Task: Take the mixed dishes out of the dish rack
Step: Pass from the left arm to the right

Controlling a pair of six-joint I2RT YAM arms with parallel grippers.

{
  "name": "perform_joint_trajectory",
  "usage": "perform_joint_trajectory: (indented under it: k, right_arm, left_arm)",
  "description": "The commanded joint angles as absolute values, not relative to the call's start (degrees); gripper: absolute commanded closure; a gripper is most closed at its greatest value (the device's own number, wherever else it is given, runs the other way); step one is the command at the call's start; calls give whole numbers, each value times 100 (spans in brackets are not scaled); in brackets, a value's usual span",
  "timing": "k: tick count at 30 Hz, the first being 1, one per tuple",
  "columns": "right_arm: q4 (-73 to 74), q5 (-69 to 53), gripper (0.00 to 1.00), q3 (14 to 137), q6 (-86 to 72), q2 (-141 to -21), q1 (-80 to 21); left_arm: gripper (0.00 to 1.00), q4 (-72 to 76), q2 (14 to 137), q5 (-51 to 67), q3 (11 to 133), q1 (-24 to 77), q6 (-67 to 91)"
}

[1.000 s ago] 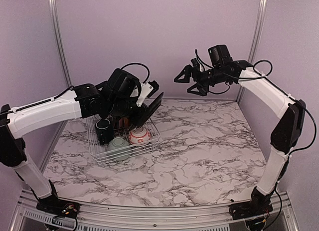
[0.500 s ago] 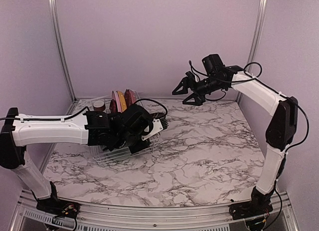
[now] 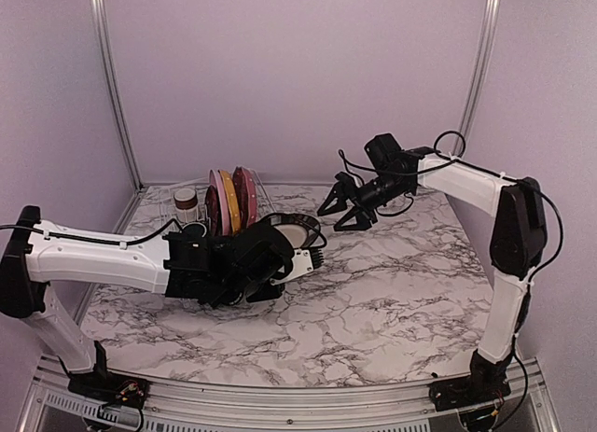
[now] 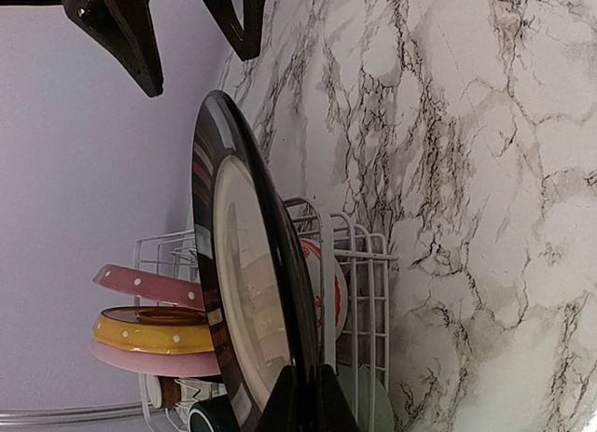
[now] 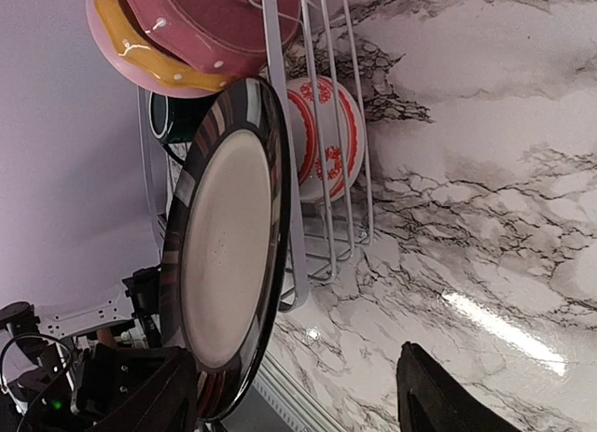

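Observation:
My left gripper (image 3: 281,249) is shut on the near rim of a black plate (image 3: 297,231) with a cream centre, held on edge just right of the dish rack (image 4: 373,264). In the left wrist view the fingertips (image 4: 312,399) pinch the plate's rim (image 4: 247,292). My right gripper (image 3: 332,217) hangs open just right of the plate, touching nothing; in its own view the plate (image 5: 224,255) stands beside its left finger (image 5: 140,395). Dotted dark red (image 4: 149,285), yellow (image 4: 154,329) and pink (image 4: 154,360) plates stand upright in the rack. A floral bowl (image 5: 322,138) and a dark green mug (image 5: 163,115) sit there too.
A white-and-brown cup (image 3: 187,205) stands at the rack's far left corner. The rack sits at the left of the marble table (image 3: 401,283), partly hidden by my left arm. Purple walls with metal posts close the back and sides.
My left arm has swung down and toward the front of the table, carrying the black plate out of the rack. My right arm has dropped down and left toward the plate, and its jaws have narrowed.

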State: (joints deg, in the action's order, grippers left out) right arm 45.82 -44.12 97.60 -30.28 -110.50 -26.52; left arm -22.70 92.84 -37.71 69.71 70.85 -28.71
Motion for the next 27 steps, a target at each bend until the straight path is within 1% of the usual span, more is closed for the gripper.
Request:
perform_joint_trajectory:
  k: [1, 12, 18, 20, 22, 23, 26, 27]
  right_arm:
    - [4370, -4693, 31, 9656, -2912, -11230, -2789]
    - [4043, -5134, 50, 9506, -3101, -11505, -2911]
    - [3919, -5227, 56, 9485, -3158, -11670, -3013]
    - [3876, -5247, 64, 9492, -3192, -11698, -3025]
    - [3836, -5269, 73, 9484, -3226, -11684, -3027]
    - [3820, -5275, 79, 9483, -3239, -11674, -3028]
    - [3779, -5299, 100, 9457, -3281, -11610, -2993]
    - [3750, -5311, 100, 9437, -3315, -11577, -2977]
  left_arm:
    - [100, -1383, 9081, -4495, 7010, 7141, -3204]
    - [100, -991, 9191, -4708, 6782, 7211, -3740]
    - [100, -837, 9285, -4798, 6785, 7277, -3901]
    - [100, -824, 9306, -4810, 6793, 7292, -3915]
    - [100, -826, 9329, -4852, 6786, 7293, -3918]
    - [100, -842, 9333, -4878, 6785, 7298, -3926]
    - [100, -838, 9356, -5001, 6785, 7304, -3953]
    - [100, -825, 9360, -5057, 6785, 7304, -3980]
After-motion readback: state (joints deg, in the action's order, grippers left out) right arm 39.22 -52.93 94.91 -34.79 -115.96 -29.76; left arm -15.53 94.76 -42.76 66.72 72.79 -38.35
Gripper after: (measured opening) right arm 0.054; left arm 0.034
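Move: The dark-rimmed plate, held by its near rim in the left hand, has its middle about 9 cm to the right hand's left, 4 cm back and 5 cm lower. The floral bowl in the rack is some 15 cm left, 2 cm back and 14 cm below the right hand; the red dotted plate about 19 cm left, 6 cm ahead, 8 cm lower. From the left hand, the dark-rimmed plate's middle lies roughly 8 cm straight ahead, 5 cm lower. Right hand moves about 5 cm left, down and back, pinching the plate's rim while the left keeps hold. ##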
